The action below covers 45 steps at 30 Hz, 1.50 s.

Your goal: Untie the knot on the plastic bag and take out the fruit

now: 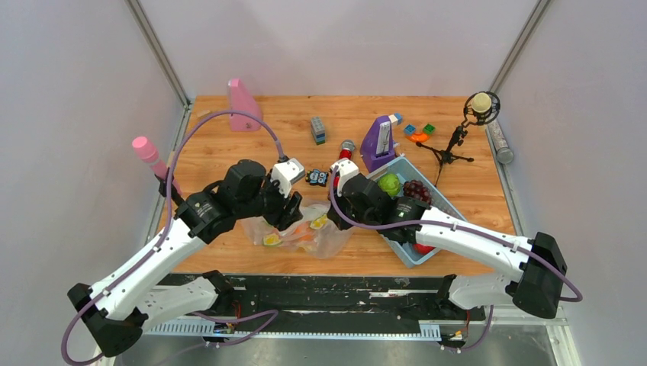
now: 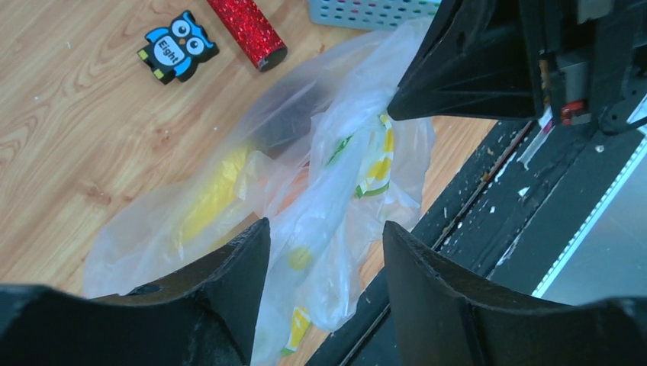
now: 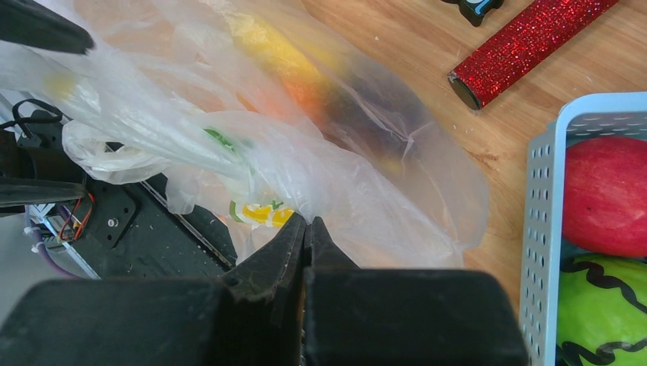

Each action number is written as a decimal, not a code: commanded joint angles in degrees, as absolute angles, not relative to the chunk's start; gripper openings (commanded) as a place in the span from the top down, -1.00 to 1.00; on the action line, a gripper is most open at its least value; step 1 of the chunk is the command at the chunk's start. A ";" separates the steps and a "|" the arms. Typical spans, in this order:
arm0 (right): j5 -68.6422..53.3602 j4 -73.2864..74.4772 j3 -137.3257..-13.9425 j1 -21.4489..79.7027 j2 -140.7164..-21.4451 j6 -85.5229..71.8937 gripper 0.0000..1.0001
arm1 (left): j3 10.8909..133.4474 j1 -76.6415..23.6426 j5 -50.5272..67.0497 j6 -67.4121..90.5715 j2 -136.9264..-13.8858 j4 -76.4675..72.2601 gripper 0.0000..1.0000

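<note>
The see-through plastic bag point(image 1: 305, 232) lies crumpled on the wooden table near its front edge, between both arms. Inside it show the fruit: a yellow banana point(image 3: 275, 49) point(image 2: 214, 191) and an orange piece point(image 3: 317, 91). My right gripper point(image 3: 307, 221) is shut on a fold of the bag point(image 3: 358, 175) and lifts the film. My left gripper point(image 2: 324, 229) stands open, with loose printed film of the bag point(image 2: 336, 175) hanging between its fingers, not pinched. The right gripper's fingers point(image 2: 458, 76) show at the top of the left wrist view. I cannot single out the knot in the crumpled film.
A blue tray point(image 1: 446, 206) point(image 3: 545, 198) right of the bag holds a red apple point(image 3: 606, 191), a green fruit point(image 3: 603, 313) and grapes point(image 1: 416, 188). A red glitter cylinder point(image 2: 248, 30) and an owl tag point(image 2: 177, 46) lie behind the bag. The black rail point(image 2: 534, 213) runs along the table's front edge.
</note>
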<state>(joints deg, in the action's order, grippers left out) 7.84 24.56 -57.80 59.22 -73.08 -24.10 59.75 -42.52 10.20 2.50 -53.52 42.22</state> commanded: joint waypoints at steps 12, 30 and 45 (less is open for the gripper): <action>8.68 22.76 -59.01 59.35 -70.62 -24.74 1.00 | 61.55 -45.71 -2.59 0.40 -57.11 44.75 0.58; 24.17 23.33 -53.44 56.68 -64.63 -43.87 1.00 | 54.53 -45.70 -25.32 21.66 -37.98 40.08 1.00; 10.06 17.15 -55.00 56.69 -59.52 -18.88 -0.55 | 50.86 -45.70 -15.12 19.73 -33.25 31.15 1.00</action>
<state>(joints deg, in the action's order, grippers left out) 16.27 22.72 -52.82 56.82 -62.11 -30.63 49.65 -45.63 -16.95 20.73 -32.99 34.48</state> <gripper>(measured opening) 0.752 0.007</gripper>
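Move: The plastic bag's loose flap lies almost between the left hand's open fingertips, about 1 cm ahead, 1 cm to its left and 3 cm below; the owl block is about 11 cm ahead and 6 cm to that hand's right, some 10 cm below. The right fingers still pinch the bag's plastic right at their tips, with the fruit basket some 20 cm to their right and 3 cm ahead, about 5 cm below. Left hand pinches the bag's flap, pulling up and left about 8 cm; right draws rightward, lets go. ##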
